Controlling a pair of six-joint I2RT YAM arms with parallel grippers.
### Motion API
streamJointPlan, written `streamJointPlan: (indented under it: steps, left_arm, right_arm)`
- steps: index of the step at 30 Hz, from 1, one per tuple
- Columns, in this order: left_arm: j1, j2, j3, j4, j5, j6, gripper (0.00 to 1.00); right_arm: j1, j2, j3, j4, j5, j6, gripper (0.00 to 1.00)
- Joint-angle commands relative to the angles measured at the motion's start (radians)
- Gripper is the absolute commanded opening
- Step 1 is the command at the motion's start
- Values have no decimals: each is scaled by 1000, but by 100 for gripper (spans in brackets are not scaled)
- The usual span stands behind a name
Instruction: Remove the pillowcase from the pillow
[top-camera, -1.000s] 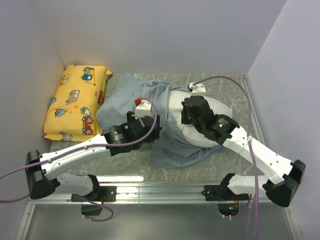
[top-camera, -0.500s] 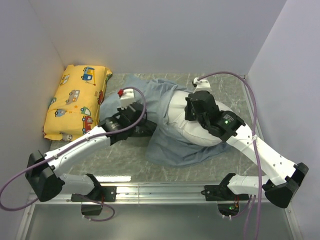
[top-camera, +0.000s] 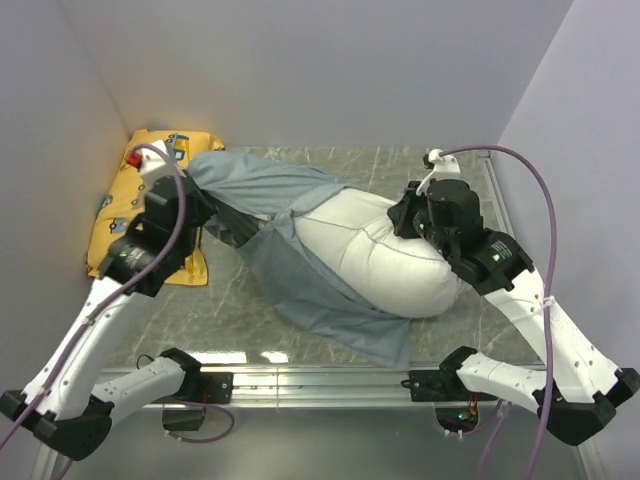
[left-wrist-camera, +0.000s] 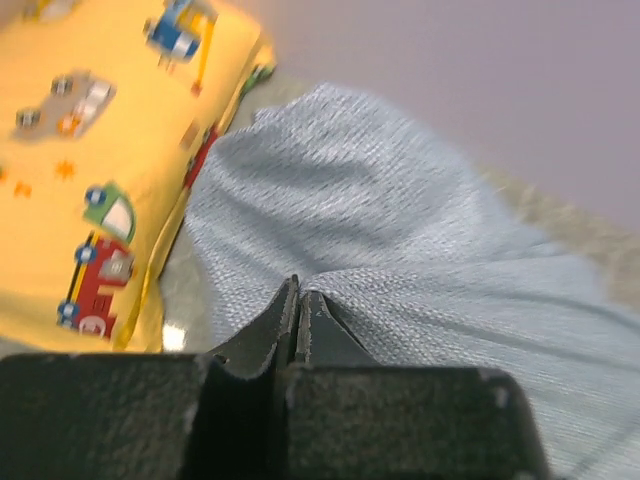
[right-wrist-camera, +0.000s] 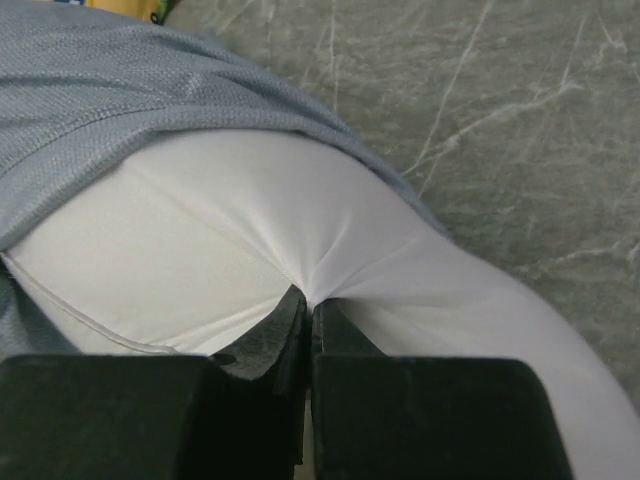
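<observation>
The white pillow (top-camera: 370, 255) lies across the middle of the table, more than half of it bare. The blue-grey pillowcase (top-camera: 265, 190) still wraps its left end and trails under it toward the front. My left gripper (top-camera: 195, 195) is shut on a fold of the pillowcase (left-wrist-camera: 400, 200) at the far left, stretching the fabric taut above the yellow cushion's edge. At the pillow's right end, my right gripper (top-camera: 405, 215) is shut on a pinch of the white pillow (right-wrist-camera: 250, 240) fabric. Both sets of jaws are pressed together on cloth.
A yellow cushion (top-camera: 125, 215) printed with cartoon vehicles lies against the left wall, partly under my left arm. White walls close in the table at the back, left and right. The marble tabletop (top-camera: 420, 170) shows behind the pillow.
My left gripper shut on the pillowcase and pulled it far left, toward the yellow cushion. The pillowcase slid off, baring much more white pillow. My right gripper moved right, holding the pillow.
</observation>
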Motion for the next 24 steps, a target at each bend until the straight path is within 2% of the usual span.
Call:
streamJointPlan:
  steps: [1, 4, 5, 6, 9, 10, 12, 14, 16, 17, 18, 19, 20, 21, 22, 24]
  left_arm:
    - [17, -35, 208, -33, -99, 124, 0]
    - [-49, 80, 305, -40, -74, 170, 0]
    - [-99, 138, 314, -36, -70, 176, 0]
    - [-127, 165, 322, -30, -62, 181, 0]
    - [-183, 260, 299, 35, -2, 181, 0]
    - [-187, 281, 287, 58, 59, 179, 0]
    - [-196, 366, 279, 104, 87, 176, 0]
    - [-213, 463, 297, 121, 108, 176, 0]
    - [-218, 524, 320, 128, 145, 167, 1]
    - [-218, 568, 326, 135, 173, 168, 5]
    - [-218, 588, 340, 142, 179, 170, 18]
    - [-218, 610, 351, 139, 181, 164, 28]
    - [-219, 613, 360, 136, 182, 161, 42]
    - [-218, 607, 374, 133, 188, 167, 62]
    - [-219, 595, 370, 139, 185, 168, 68]
    - [-229, 524, 339, 165, 190, 168, 80]
  right_arm:
    - [-36, -33, 86, 49, 128, -50, 0]
    - [-78, 38, 13, 105, 67, -42, 0]
    - [-95, 63, -62, 136, 33, -38, 0]
    - [-136, 93, -98, 206, 6, -31, 0]
    - [-187, 292, -184, 300, -56, -15, 0]
    - [-197, 405, -193, 322, -68, -8, 0]
    - [-211, 507, -195, 386, -102, -5, 0]
    - [-234, 644, -128, 380, -107, -1, 1]
    - [-245, 723, -71, 353, -96, -4, 9]
    - [-245, 738, -14, 339, -94, -5, 21]
    - [-248, 742, 12, 313, -87, -16, 27]
    - [-250, 736, 34, 302, -84, -19, 41]
    - [-248, 727, 63, 296, -81, -25, 46]
    - [-250, 719, 77, 288, -79, -33, 51]
    - [-250, 710, 89, 278, -73, -44, 56]
    - [-250, 710, 126, 242, -55, -50, 61]
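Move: The left hand grips the gathered end of the pillowcase; the pillow's left end, at the case mouth, is about 20 cm to its right, 6 cm ahead and 12 cm lower. The yellow pillow lies some 17 cm ahead, 13 cm left and well below. The right hand pinches the pillow, whose middle hangs roughly 13 cm below and 3 cm left; open table lies about 20 cm ahead and 22 cm down, the case mouth about 20 cm left and 6 cm ahead. Flinging both held ends down, the right hand carries its pinch of pillow some 19 cm forward and 17 cm down, towards the far open table. The left first lifts about 8 cm, then swings the case 18 cm right towards the pillow's left end, 9 cm forward and down past its starting height, turning clockwise. Both grippers open at the finish. ##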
